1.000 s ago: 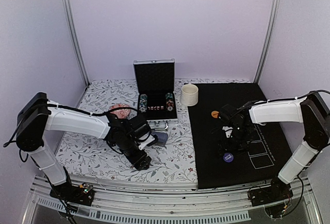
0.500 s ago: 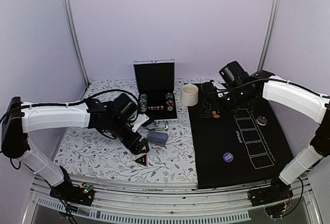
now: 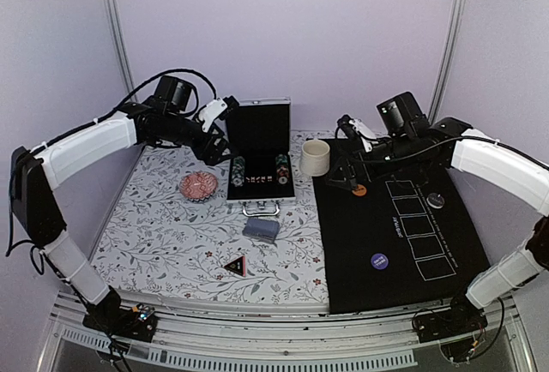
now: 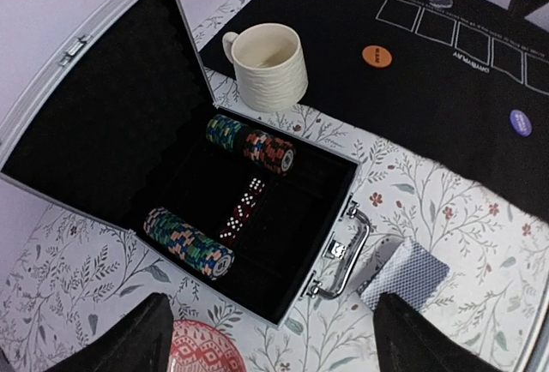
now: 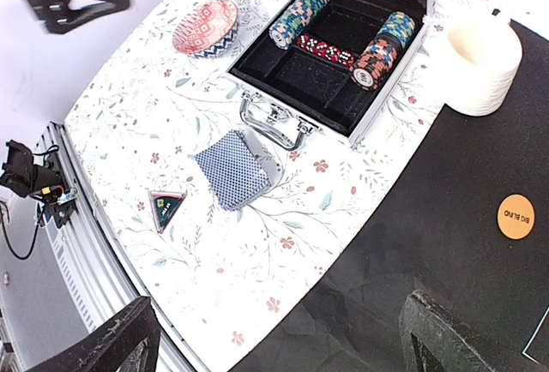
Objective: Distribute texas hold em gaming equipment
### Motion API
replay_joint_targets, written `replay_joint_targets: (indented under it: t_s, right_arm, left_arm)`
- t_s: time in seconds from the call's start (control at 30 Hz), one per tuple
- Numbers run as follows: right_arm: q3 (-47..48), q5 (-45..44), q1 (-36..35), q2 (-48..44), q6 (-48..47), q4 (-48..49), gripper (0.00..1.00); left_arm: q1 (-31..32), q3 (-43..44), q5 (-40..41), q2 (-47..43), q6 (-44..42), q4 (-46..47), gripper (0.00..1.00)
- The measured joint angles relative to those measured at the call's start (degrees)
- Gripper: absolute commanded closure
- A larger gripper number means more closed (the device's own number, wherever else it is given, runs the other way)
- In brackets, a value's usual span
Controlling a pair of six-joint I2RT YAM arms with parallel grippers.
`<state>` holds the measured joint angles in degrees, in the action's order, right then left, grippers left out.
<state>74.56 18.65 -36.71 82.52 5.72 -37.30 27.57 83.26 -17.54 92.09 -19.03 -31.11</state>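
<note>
The open black case (image 3: 257,136) holds two rows of striped poker chips (image 3: 238,169) and red dice (image 4: 244,205). The grey-blue card deck (image 3: 261,229) lies in front of the case, and the black red-edged triangle marker (image 3: 235,264) lies nearer the front edge. On the black mat (image 3: 343,252) lie an orange disc (image 3: 358,189), a dark blue disc (image 3: 379,261) and a grey disc (image 3: 436,201). My left gripper (image 3: 219,136) is open and empty, high over the case's left side. My right gripper (image 3: 345,173) is open and empty above the mat's left edge, near the orange disc.
A pink ribbed dish (image 3: 199,185) sits left of the case. A cream cup (image 3: 315,157) stands at the mat's back left corner. White card outlines (image 3: 420,235) run down the mat. Metal posts stand at both back corners.
My left arm has lifted from the cloth near the deck up and back to the case. The triangle marker lies uncovered. My right gripper has moved slightly by the orange disc.
</note>
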Motion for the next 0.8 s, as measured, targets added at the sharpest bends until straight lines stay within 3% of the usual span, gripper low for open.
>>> replay_joint_targets:
  t_s: [0.27, 0.4, 0.5, 0.8]
  right_arm:
    - [-6.0, 0.4, 0.6, -5.6, -2.6, 3.1, 0.01]
    - [-8.8, 0.7, 1.1, -6.3, -2.8, 3.7, 0.01]
    - [-10.1, 0.9, 1.2, -6.3, -2.8, 4.0, 0.01]
    - [-11.8, 1.4, 1.9, -6.3, -3.0, 4.4, 0.01]
  left_arm:
    - [-5.0, 0.1, -5.8, 9.2, -21.5, 3.4, 0.17]
    - [-5.2, 4.2, -4.8, 17.0, -27.5, 4.8, 0.27]
    - [-5.2, 7.0, -3.6, 21.5, -28.3, 5.3, 0.36]
    - [-5.2, 12.6, 0.7, 32.3, -29.6, 5.7, 0.43]
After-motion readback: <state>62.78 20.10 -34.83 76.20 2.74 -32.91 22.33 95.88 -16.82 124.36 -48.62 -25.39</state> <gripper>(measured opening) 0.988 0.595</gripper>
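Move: The left hand goes for the near-left stack of poker chips in the open case, about 12 cm ahead of it, 3 cm to its right and some 21 cm below. From that hand the red dice lie about 8 cm ahead and 10 cm right, the other chip stack 12 cm ahead and 17 cm right, and the patterned bowl 6 cm ahead and 9 cm left, all at much the same depth. From the right hand the aimed-at stack lies roughly 22 cm ahead and 25 cm left. Down and forward in one steady slant, the left hand sinks about 17 cm and reaches some 10 cm out to just above the near end of the left chip stack, turning clockwise and tipping its fingers steeper as it goes. Halfway there its wide-open fingers begin to narrow, still clear of the chips. The empty, open right hand eases a few centimetres down, back and right. ##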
